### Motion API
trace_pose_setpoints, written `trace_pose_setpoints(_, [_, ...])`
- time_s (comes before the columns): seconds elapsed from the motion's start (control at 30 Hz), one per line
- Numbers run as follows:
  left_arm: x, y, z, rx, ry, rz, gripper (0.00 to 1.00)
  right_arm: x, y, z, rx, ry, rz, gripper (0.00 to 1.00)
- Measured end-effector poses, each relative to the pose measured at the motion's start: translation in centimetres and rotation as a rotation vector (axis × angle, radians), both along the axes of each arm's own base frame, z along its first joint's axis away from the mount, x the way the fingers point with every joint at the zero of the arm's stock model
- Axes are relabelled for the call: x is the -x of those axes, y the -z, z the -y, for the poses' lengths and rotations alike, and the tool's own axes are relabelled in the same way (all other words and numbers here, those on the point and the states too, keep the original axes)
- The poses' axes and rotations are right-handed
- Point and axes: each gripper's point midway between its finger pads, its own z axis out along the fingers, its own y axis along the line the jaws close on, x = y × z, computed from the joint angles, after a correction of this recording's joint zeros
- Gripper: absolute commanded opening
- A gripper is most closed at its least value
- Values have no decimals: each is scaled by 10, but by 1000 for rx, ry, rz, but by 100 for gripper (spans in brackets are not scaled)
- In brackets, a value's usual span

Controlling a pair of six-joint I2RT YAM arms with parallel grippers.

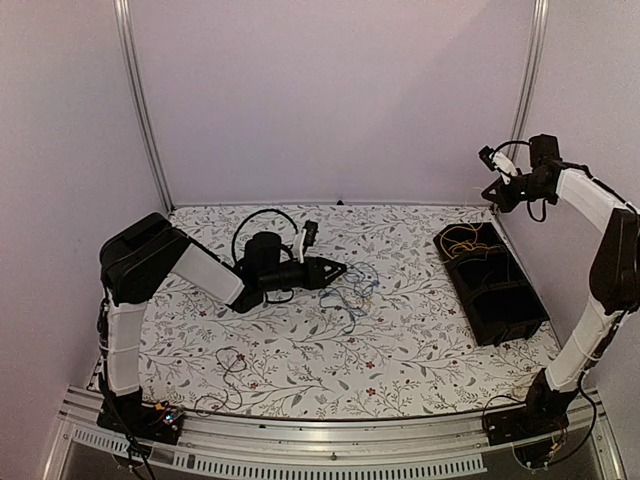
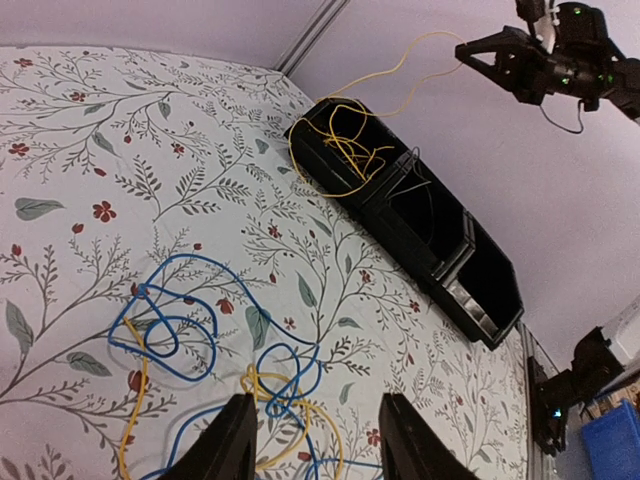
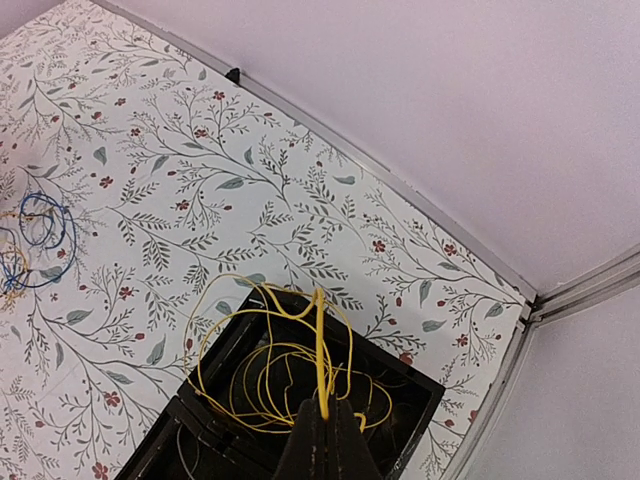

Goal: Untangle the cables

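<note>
A loose tangle of blue and yellow cables (image 1: 352, 290) lies on the flowered table, just ahead of my left gripper (image 1: 338, 270). In the left wrist view the blue cable (image 2: 175, 310) loops over a yellow cable (image 2: 300, 405). My left gripper (image 2: 320, 445) hovers open above them with nothing between its fingers. My right gripper (image 1: 493, 192) is raised high over the far end of the black bin (image 1: 500, 300). It is shut (image 3: 325, 425) on a yellow cable (image 3: 322, 340) whose coils hang into that compartment (image 2: 340, 150).
A thin dark wire (image 1: 228, 365) lies near the front left of the table. The black bin (image 2: 440, 255) has several compartments and sits along the right side. The left arm's thick black cable (image 1: 265, 215) loops above its wrist. Walls close in the back and sides.
</note>
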Motion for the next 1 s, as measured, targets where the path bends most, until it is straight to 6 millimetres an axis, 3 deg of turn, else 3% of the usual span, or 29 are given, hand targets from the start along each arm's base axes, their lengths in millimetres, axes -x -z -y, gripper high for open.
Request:
trace_pose_setpoints(0.1, [1,-2,1,10,6,1,45,6,-18,-2,-5,-7,36,0])
trace_pose_setpoints(0.17, [1,-1,1,12,7,-4,45,10,-20,-4,-11,-14,32,0])
trace_pose_setpoints(0.4, [1,2,1,17,8,-21,45,28,-6,-7,-15,-28,-27,0])
trace_pose_setpoints(0.63, [1,3,2,25,7,-31,45,28,3,-2,19,-21,-46,0])
trace_pose_setpoints(0.73, [1,1,2,30,7,-27,45,20,22,1,30,-10,-92,0])
trace_pose_setpoints(0.87, [2,2,1,30,6,-30,45,7,60,8,44,7,-198,0])
trace_pose_setpoints(1.0, [2,3,1,29,5,-33,45,14,81,9,47,12,-267,0])
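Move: The box's far compartment, where the yellow cable is being gathered, is about 5 cm ahead of the right gripper, hardly to either side and some 19 cm below. The middle compartment lies roughly 3 cm back and 4 cm right of that gripper, equally low; the blue cable tangle about 26 cm left, 5 cm back and 21 cm down. From the left gripper the far compartment is some 14 cm ahead, 31 cm right and 6 cm lower. Keep the yellow cable pinched in the shut right fingers. Draw the right gripper back about 3 cm with a brief 2 cm rise, then swing slightly forward again and dip towards the far compartment, ending some 8 cm lower than it began, with the fingers tipping down about 15 degrees, to feed the hanging cable into the box. ##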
